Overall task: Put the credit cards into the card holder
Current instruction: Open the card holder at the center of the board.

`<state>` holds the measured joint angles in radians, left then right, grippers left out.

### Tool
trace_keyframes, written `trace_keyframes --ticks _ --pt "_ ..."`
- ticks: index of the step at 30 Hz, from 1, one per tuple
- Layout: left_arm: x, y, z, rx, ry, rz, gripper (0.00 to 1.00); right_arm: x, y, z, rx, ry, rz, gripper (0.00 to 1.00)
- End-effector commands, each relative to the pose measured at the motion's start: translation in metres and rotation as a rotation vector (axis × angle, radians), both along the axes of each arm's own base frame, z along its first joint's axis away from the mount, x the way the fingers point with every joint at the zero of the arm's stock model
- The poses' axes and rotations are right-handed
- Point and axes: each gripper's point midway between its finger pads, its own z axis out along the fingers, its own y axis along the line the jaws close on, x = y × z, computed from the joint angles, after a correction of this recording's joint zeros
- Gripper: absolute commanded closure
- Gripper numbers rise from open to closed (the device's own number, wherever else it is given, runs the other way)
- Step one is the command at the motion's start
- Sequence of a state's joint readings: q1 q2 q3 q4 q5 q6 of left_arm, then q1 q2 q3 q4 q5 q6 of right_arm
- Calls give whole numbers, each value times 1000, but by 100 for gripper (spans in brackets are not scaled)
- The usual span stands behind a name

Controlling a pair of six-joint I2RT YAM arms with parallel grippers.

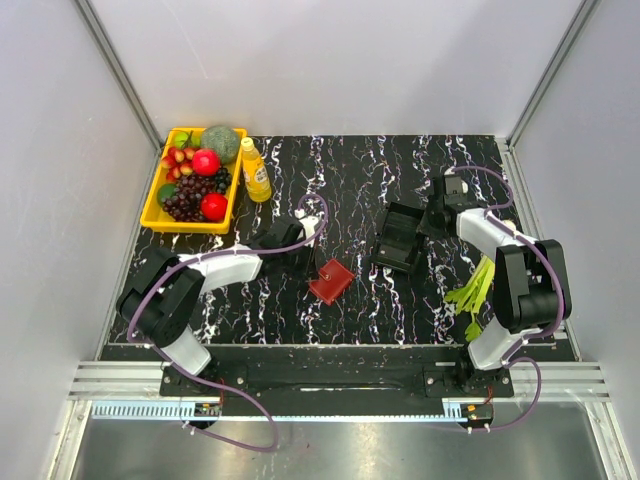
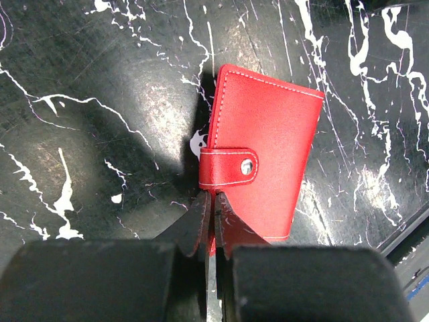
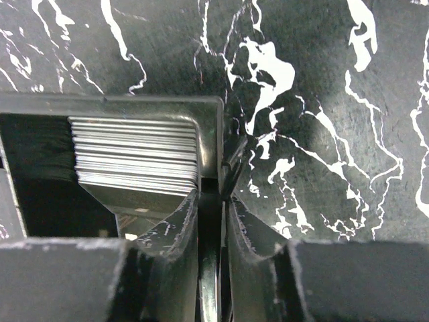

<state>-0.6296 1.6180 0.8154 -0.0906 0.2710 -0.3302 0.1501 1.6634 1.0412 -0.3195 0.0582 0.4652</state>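
The card holder, a red wallet closed by a snap strap, lies flat on the black marbled table. My left gripper is shut on its near edge, with a sliver of red between the fingertips. In the top view the left gripper sits at the wallet's upper left. The credit cards stand as a pale grey stack inside a black box-like tray. My right gripper straddles the tray's right wall, one finger inside and one outside, both close against it.
A yellow basket of fruit stands at the back left with a yellow bottle beside it. A green leafy vegetable lies near the right arm's base. The black tray sits right of centre.
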Motion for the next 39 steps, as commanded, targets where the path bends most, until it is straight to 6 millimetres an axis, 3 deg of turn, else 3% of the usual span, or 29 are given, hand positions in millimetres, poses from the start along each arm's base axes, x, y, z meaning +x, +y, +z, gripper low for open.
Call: trace_keyframes --ticks 1,5,6,12,17,22,26,30,33,36,39 --pt "2 2 7 7 -35 -8 100 -18 0 -6 -9 56 30 73" --pt "3 1 8 -6 -40 -2 100 -18 0 -4 -10 50 29 51" --pt "3 1 9 -7 -45 -1 100 -18 0 -3 -8 47 30 38" --pt "3 0 16 -25 -69 0 100 -11 4 24 5 -23 64 30" --pt "3 2 21 -30 -88 0 100 -10 -1 69 -9 -137 56 22" --pt "2 0 37 -68 -130 -13 100 -42 11 116 121 -274 43 18" --pt "0 -3 53 -121 -168 -17 100 -82 51 140 335 -363 177 20" --pt "-2 -5 69 -202 -211 12 100 -128 116 129 490 -284 354 20" --pt "-8 -10 77 -282 -198 28 100 -147 161 109 589 -213 407 23" --pt "-18 -19 85 -394 -163 30 100 -151 184 84 634 -166 390 22" --pt "-24 -25 97 -486 -160 27 100 -152 191 69 656 -138 384 21"
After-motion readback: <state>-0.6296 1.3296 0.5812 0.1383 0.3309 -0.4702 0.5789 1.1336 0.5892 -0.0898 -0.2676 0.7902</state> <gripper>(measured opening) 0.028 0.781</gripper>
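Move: Some 25 cm to the right hand's left, 14 cm nearer the base and about 4 cm lower is the middle of the red card holder. The right fingers still pinch the right-hand rim of the black tray, whose middle is roughly 7 cm to their left, 2 cm back and 3 cm lower. The celery lies about 16 cm to the right hand's right and 15 cm back. The left fingers already grip the holder's left edge by the clasp, its middle about 4 cm right, 1 cm back and 1 cm below. Letting go of the tray rim, the right hand opens wide, eases down and back, then arcs up about 14 cm and over the tray, left and back, dropping again beside the card holder with its fingers still open, rolled some 30 degrees and turned counter-clockwise. The left hand keeps its pinch at the clasp edge and lifts about 5 cm, drawing slightly back and tilting towards the end. ##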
